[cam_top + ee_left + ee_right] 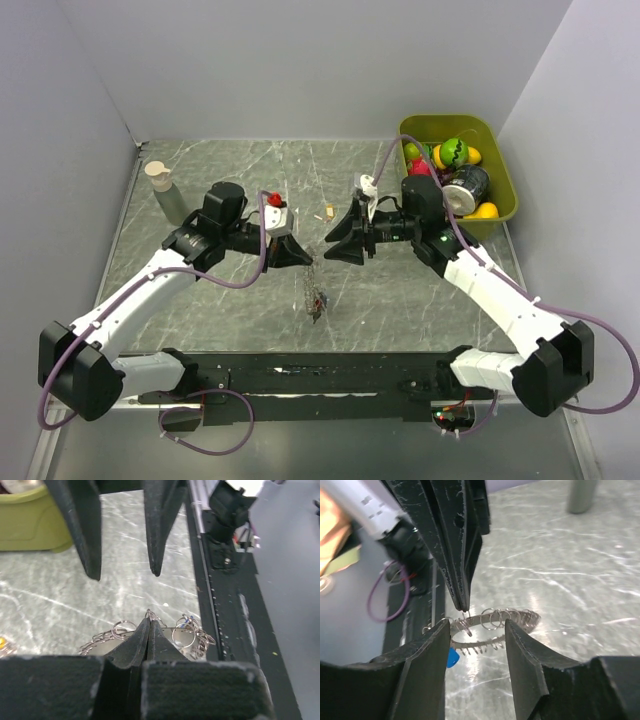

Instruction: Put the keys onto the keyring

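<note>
The keyring (495, 617), a thin metal band fringed with small silvery split rings, hangs edge-on below my left gripper (306, 258). That gripper is shut on one of its small rings (149, 615). A blue key head (451, 657) dangles from the ring's near side. My right gripper (475, 630) stands open, facing the left one, its fingers (432, 652) stopping short of the ring and apart from it. In the left wrist view the ring (183, 636) shows just past the shut jaws. A tan key (328, 211) lies loose on the table behind both grippers.
An olive bin (505, 195) full of toy fruit and a can stands at the back right. A grey bottle (162, 188) stands at the back left. The black base rail (330, 375) runs along the near edge. White walls close in the table.
</note>
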{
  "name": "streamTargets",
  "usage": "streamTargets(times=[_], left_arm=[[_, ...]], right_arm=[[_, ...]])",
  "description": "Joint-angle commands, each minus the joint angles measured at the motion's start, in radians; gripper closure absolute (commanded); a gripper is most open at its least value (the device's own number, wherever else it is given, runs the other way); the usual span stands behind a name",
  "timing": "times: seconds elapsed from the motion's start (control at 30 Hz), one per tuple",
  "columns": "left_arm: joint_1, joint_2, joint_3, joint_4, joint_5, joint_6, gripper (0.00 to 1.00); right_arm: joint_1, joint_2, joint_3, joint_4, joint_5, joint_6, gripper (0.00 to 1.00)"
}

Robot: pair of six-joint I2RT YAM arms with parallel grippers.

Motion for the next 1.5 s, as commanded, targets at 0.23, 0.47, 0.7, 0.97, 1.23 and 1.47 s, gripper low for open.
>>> streamTargets(times=[0.23,0.47,0.7,0.97,1.23,1.47], left_arm=[[-0.018,-0.02,0.035,0.053,0.11,0.045,0.99],[-0.018,-0.026,0.017,0.124,0.094,0.011,0.99],[-0.018,-0.021,0.004,0.154,0.097,0.008,0.99],[-0.019,-0.015,0.006,0.167,0.097,0.015,0.99],[-0.011,-0.057,-0.026,0.245,-0.001,-0.024,0.9],[0.139,-0.141,-0.296,0.963,0.127,-0.597,0.59]], right_arm=[[0.002,0.052,0.104,-0.102,-0.226,-0.064,0.43],[0.054,0.082,0.129,-0.164,-0.151,-0.104,0.52],[0.111,0.104,0.135,-0.216,-0.035,-0.133,0.62],[0.12,0.082,0.117,-0.182,0.068,-0.102,1.0],[0.119,0.05,0.075,-0.055,0.071,-0.036,1.0],[0.042,-0.097,-0.137,0.422,0.062,0.212,1.0]])
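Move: The left hand holds the keyring up by a small metal end between its shut tips, the loop hanging with its middle about 6 cm below and 3 cm back of that hand. From the open right hand, the held end is roughly 3 cm to the left, 3 cm back and 3 cm lower. The blue tag near the loop's bottom is some 7 cm back, 3 cm left and 14 cm below the right hand. The yellow tag lies on the table about 24 cm straight ahead and 24 cm below it. Back about 3 cm goes the right hand, turning some 10 degrees counter-clockwise. Then, easing in to the left and down by 2 to 3 cm, it closes its half-open fingers on the small metal end just under the left fingertips, and turns back. The left hand, nearly still until then, opens partway, lets go and moves up and left about 2 cm. ##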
